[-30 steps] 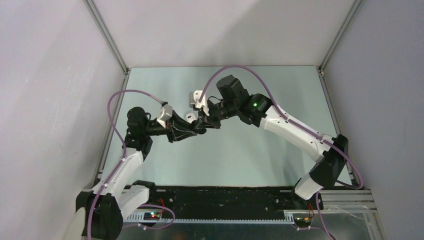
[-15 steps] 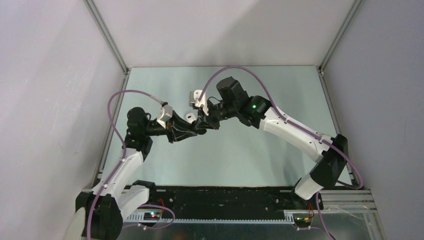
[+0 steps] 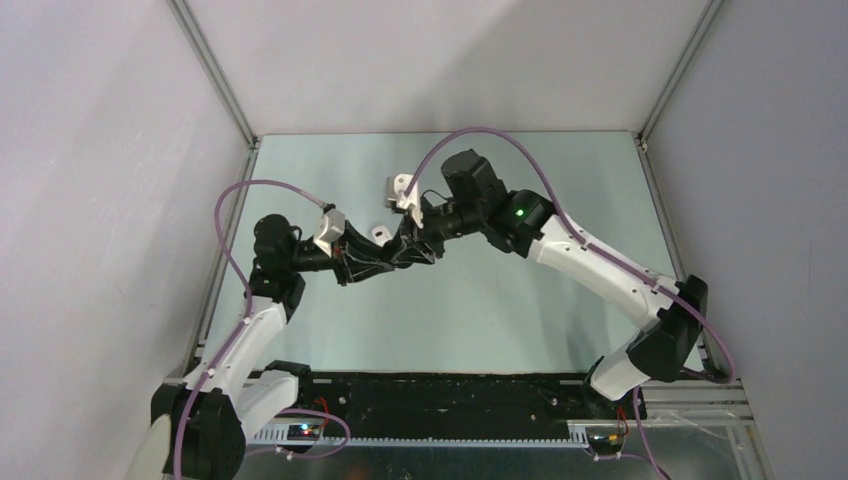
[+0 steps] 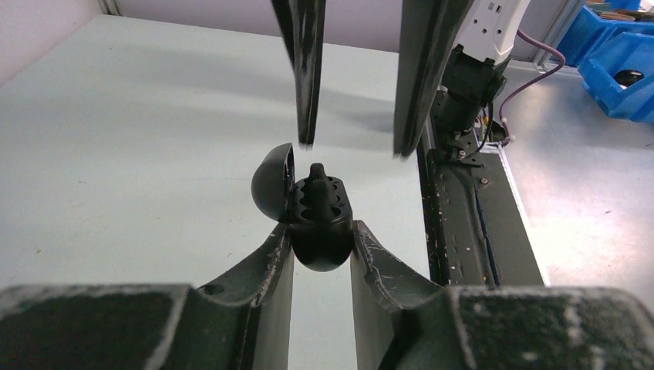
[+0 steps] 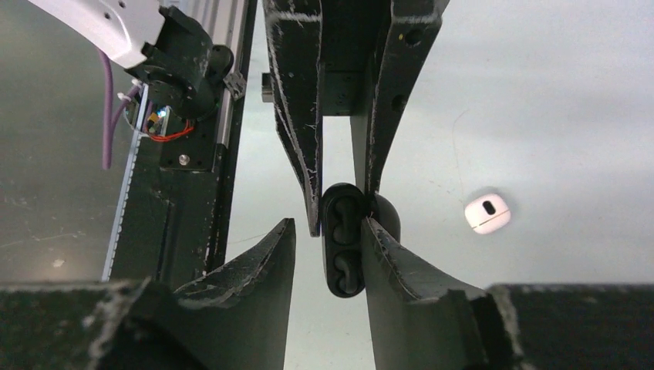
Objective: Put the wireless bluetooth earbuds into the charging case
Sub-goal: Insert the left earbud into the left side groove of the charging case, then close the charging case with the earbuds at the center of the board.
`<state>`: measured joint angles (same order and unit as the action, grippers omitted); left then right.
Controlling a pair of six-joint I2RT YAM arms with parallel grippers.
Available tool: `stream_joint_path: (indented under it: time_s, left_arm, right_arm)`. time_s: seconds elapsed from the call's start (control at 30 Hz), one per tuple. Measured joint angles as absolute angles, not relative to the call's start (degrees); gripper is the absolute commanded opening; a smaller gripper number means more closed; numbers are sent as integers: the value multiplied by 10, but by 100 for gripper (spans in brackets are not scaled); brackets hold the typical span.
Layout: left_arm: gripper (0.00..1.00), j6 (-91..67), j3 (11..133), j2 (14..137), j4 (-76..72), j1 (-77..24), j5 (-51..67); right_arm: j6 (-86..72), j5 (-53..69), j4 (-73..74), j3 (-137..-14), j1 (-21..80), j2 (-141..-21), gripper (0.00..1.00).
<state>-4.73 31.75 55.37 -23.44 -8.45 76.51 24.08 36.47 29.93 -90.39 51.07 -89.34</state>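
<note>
My left gripper [image 4: 321,230] is shut on the black charging case [image 4: 320,253], holding it above the table with its lid [image 4: 270,185] swung open to the left. A black earbud [image 4: 317,176] stands up out of the case's wells. My right gripper [image 4: 355,148] hangs just above it, open, with nothing between its fingers. In the right wrist view the case [image 5: 343,254] sits between my right gripper's [image 5: 328,225] spread fingers, close against the right one. In the top view both grippers meet mid-table, left [image 3: 398,262] and right [image 3: 414,249].
A white pebble-shaped case [image 5: 487,213] lies shut on the table beyond the grippers, also in the top view [image 3: 380,233]. Grey walls enclose the table on three sides. The black rail [image 4: 463,223] with the arm bases runs along the near edge.
My right gripper's jaws have parted and the right arm has drawn slightly back to the right. The left gripper holds the case in the same place.
</note>
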Motion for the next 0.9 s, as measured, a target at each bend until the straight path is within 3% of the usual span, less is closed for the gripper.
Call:
stream_joint_path:
  time_s: [0.17,0.33,0.4,0.9]
  left_arm:
    - [0,-50,317,554,-234,-84,764]
    - [0,-51,317,555,-234,-84,762]
    - [0,-51,317,555,-234,-84,762]
    - [0,-96,338,568,-238,-81,712]
  right_arm:
    - [238,380,313,-914,494,-855,51]
    - [227,385,312,-907,474,-821,83]
    - [221,382,312,-904,469,-823,87]
    - [225,380,346,-905,484,-938,92]
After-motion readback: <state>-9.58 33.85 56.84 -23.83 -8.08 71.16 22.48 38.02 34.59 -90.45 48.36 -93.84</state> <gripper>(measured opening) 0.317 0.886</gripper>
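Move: The black charging case, held open in the left fingers with an earbud in place, has its lid hinged up on its forward side. That lid lies about 2 cm ahead of, 2 cm left of and 3 cm below the right hand; the case body is level ahead, 2 cm left and 3 cm below. From the left hand the lid is about 2 cm ahead, 2 cm right and 2 cm up. A white case lies on the table, roughly 16 cm ahead of, 3 cm left of and 23 cm below the left hand. The charging case stays gripped in the left fingers while the right hand, already clear of the earbud, backs off about 5 cm up and 3.5 cm right, spreading its fingers wide. It then swings forward and drops some 9 cm to straddle the open case, and draws slightly back so its forward finger meets the lid's outside and pushes it over the slots. Late on, the left hand carries the case about 2 cm forward, a little up. ##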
